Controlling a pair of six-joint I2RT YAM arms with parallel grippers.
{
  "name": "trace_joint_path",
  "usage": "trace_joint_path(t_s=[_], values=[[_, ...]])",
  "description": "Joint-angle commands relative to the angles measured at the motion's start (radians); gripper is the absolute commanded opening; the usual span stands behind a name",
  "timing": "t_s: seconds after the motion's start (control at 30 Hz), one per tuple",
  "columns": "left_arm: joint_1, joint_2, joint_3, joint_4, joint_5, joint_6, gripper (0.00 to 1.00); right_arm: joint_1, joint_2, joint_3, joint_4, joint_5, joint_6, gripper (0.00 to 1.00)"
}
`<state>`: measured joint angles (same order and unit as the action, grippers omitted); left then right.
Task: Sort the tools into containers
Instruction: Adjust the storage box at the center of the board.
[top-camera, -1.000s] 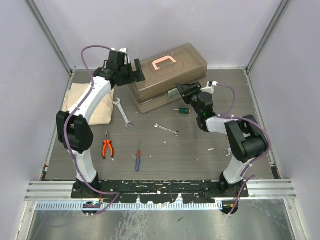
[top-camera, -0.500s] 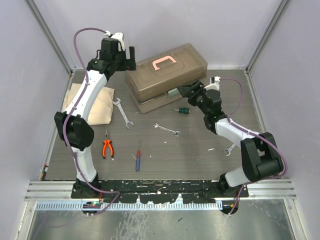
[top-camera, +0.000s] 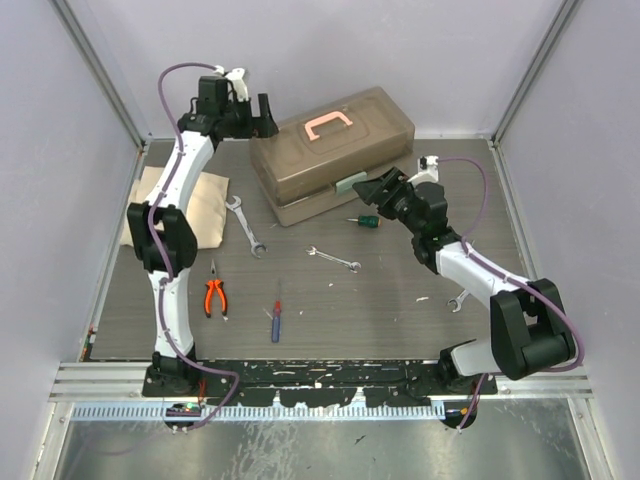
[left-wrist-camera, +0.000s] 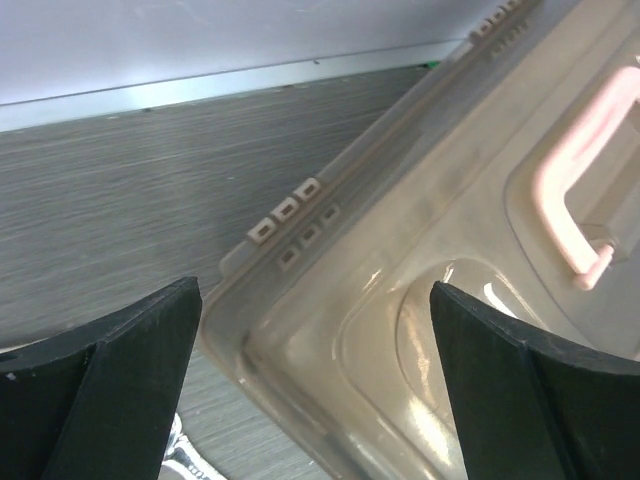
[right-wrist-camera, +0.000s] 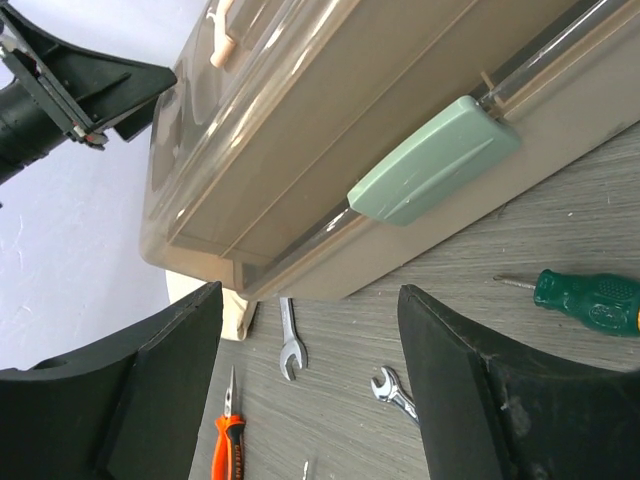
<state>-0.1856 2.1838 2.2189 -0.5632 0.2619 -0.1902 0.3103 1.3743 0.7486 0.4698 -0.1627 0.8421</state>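
The brown translucent toolbox (top-camera: 335, 150) stands shut at the back, with its pink handle (top-camera: 328, 125) on top and its pale green latch (top-camera: 352, 183) on the front; the trays inside are hidden. My left gripper (top-camera: 262, 118) hangs open over the lid's back-left corner (left-wrist-camera: 300, 300). My right gripper (top-camera: 380, 186) is open just in front of the latch (right-wrist-camera: 435, 160) and holds nothing. On the table lie a green screwdriver (top-camera: 365, 221), two silver wrenches (top-camera: 245, 225) (top-camera: 333, 259), orange pliers (top-camera: 214, 296) and a blue-red screwdriver (top-camera: 276, 316).
A tan cloth (top-camera: 190, 205) lies left of the toolbox. Another wrench (top-camera: 458, 299) shows partly behind the right arm. Grey walls close in the table at the left, the right and the back.
My right gripper's jaws have opened wider beside the latch, and its arm has stretched out. My left gripper has lifted and swung back to the lid's rear left corner.
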Motion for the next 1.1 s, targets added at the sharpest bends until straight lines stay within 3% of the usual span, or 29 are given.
trace_joint_path(t_s=[0.0, 0.2, 0.7, 1.07], values=[[0.001, 0.033, 0.043, 0.070, 0.199, -0.047, 0.98, -0.002, -0.022, 0.001, 0.028, -0.035, -0.019, 0.75], [0.001, 0.022, 0.005, 0.059, 0.293, -0.088, 0.98, -0.001, 0.022, 0.039, -0.032, -0.025, -0.015, 0.76], [-0.008, -0.256, -0.419, 0.156, 0.310, -0.111, 0.96, -0.014, 0.210, 0.172, 0.015, -0.106, -0.026, 0.77], [-0.088, -0.431, -0.597, 0.177, 0.308, -0.125, 0.93, -0.047, 0.205, 0.098, 0.059, -0.160, -0.007, 0.78]])
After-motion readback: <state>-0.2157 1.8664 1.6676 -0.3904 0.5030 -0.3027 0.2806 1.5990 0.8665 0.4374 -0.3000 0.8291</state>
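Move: The storage box's middle lies about 14 cm right of the left hand, 6 cm back and some 9 cm lower, its far left corner just under that hand's spread fingers. From the right hand the box's middle is roughly 8 cm ahead, 9 cm left and 6 cm down. Its green latch is 5 cm left, 2 cm ahead and 4 cm down; the green screwdriver lies about 8 cm back, 1 cm left and 15 cm down. With open fingers bearing on the box's far left corner, the left hand first shifts some 3 cm right with a slight dip, then drags that end back about 10 cm, rolling its left side down and turning about 10 degrees clockwise. The right hand, still partly open, sinks about 5 cm and edges forward 2–3 cm at the latch side, tipping slightly down. ##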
